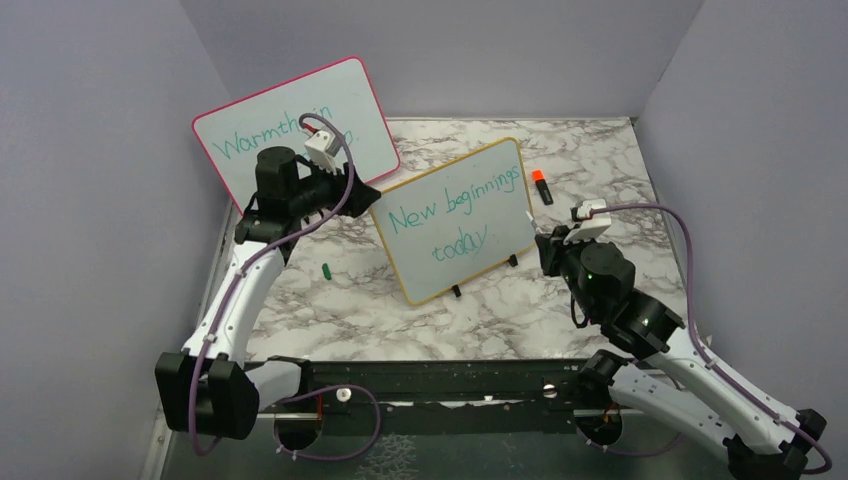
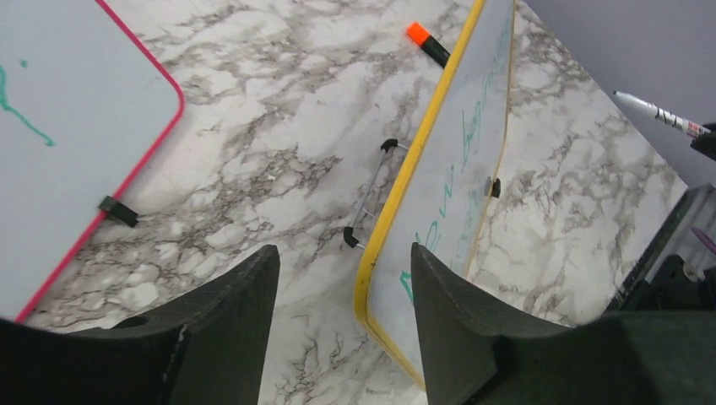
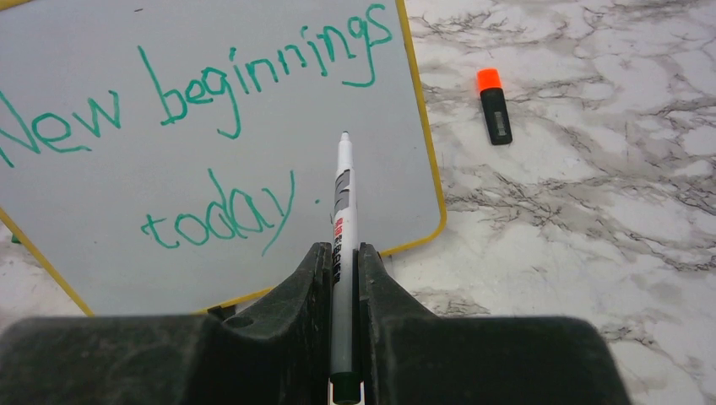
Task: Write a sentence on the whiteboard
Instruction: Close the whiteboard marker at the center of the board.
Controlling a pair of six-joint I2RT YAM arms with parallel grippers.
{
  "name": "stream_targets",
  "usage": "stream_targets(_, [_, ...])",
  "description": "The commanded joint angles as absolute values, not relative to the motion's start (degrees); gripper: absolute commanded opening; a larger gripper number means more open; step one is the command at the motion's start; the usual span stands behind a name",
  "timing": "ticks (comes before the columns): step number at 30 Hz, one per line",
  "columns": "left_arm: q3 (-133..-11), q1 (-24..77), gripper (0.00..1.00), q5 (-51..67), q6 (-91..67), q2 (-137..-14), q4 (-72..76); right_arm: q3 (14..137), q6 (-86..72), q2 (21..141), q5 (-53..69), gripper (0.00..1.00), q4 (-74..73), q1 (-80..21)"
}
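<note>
The whiteboard (image 1: 455,220) with the yellow-orange frame stands tilted on small black feet in the middle of the marble table. The sentence (image 1: 455,205) "New beginnings today." runs across it in teal, also readable in the right wrist view (image 3: 211,93). My left gripper (image 2: 344,249) is open at the board's left edge; the yellow frame (image 2: 397,202) lies between the fingers without touching them. My right gripper (image 3: 344,249) is shut on a white marker (image 3: 344,194), whose tip points at the board's lower right, just off the surface beside "today".
A larger pink-framed whiteboard (image 1: 290,130) leans at the back left, behind the left arm. An orange-capped marker (image 1: 541,186) lies right of the yellow board. A small green cap (image 1: 326,270) lies on the table to its left. Lilac walls close three sides.
</note>
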State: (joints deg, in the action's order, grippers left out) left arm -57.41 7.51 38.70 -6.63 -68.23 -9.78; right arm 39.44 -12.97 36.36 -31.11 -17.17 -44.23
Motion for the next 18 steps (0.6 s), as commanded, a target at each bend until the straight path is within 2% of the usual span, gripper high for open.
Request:
stream_targets(1, [-61.34, 7.31, 0.63, 27.62, -9.03, -62.54, -13.03, 41.51, -13.52, 34.79, -32.28, 0.0, -20.51, -44.04])
stream_targets(3, [-61.89, 7.25, 0.71, 22.82, -10.26, -60.74, -15.16, 41.32, -13.62, 34.13, -32.05, 0.01, -20.7, -44.04])
stream_targets(6, [-61.41, 7.29, 0.91, 15.92, -12.65, -57.54, -18.64, 41.33, -13.56, 33.16, -31.99, 0.01, -21.06, -44.03])
stream_targets(8, [-59.5, 7.27, 0.98, 11.14, -14.62, -55.23, -20.03, 41.07, -13.54, 32.57, -32.1, 0.01, -20.95, -44.03])
stream_targets(18, [-47.36, 7.23, 0.99, -7.9, -25.48, -46.63, -27.2, 39.59, -14.32, 29.88, -30.41, 0.0, -20.39, -44.03])
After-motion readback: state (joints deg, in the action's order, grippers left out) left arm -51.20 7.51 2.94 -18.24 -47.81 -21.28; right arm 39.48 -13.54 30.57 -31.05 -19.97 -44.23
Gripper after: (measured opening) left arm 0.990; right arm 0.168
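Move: The green marker cap lies on the table about 14 cm to the left hand's left, 6 cm back and 25 cm below. The yellow-framed board's middle is some 18 cm to that hand's right, about level in reach and 14 cm down; the red-framed board is 23 cm ahead, 24 cm left. From the right hand, the cap is about 51 cm left, 2 cm ahead and 24 cm down, the yellow-framed board's middle 10 cm ahead, 20 cm left. The right fingers keep their pinch on the uncapped marker, easing it about 2 cm back and right, away from the yellow-framed board. The left hand, already free of that board's corner, swings some 10 cm left and a little back towards the green cap, rising about 5 cm and sinking again, turning some 35 degrees counter-clockwise while its fingers open from half to fully wide. ##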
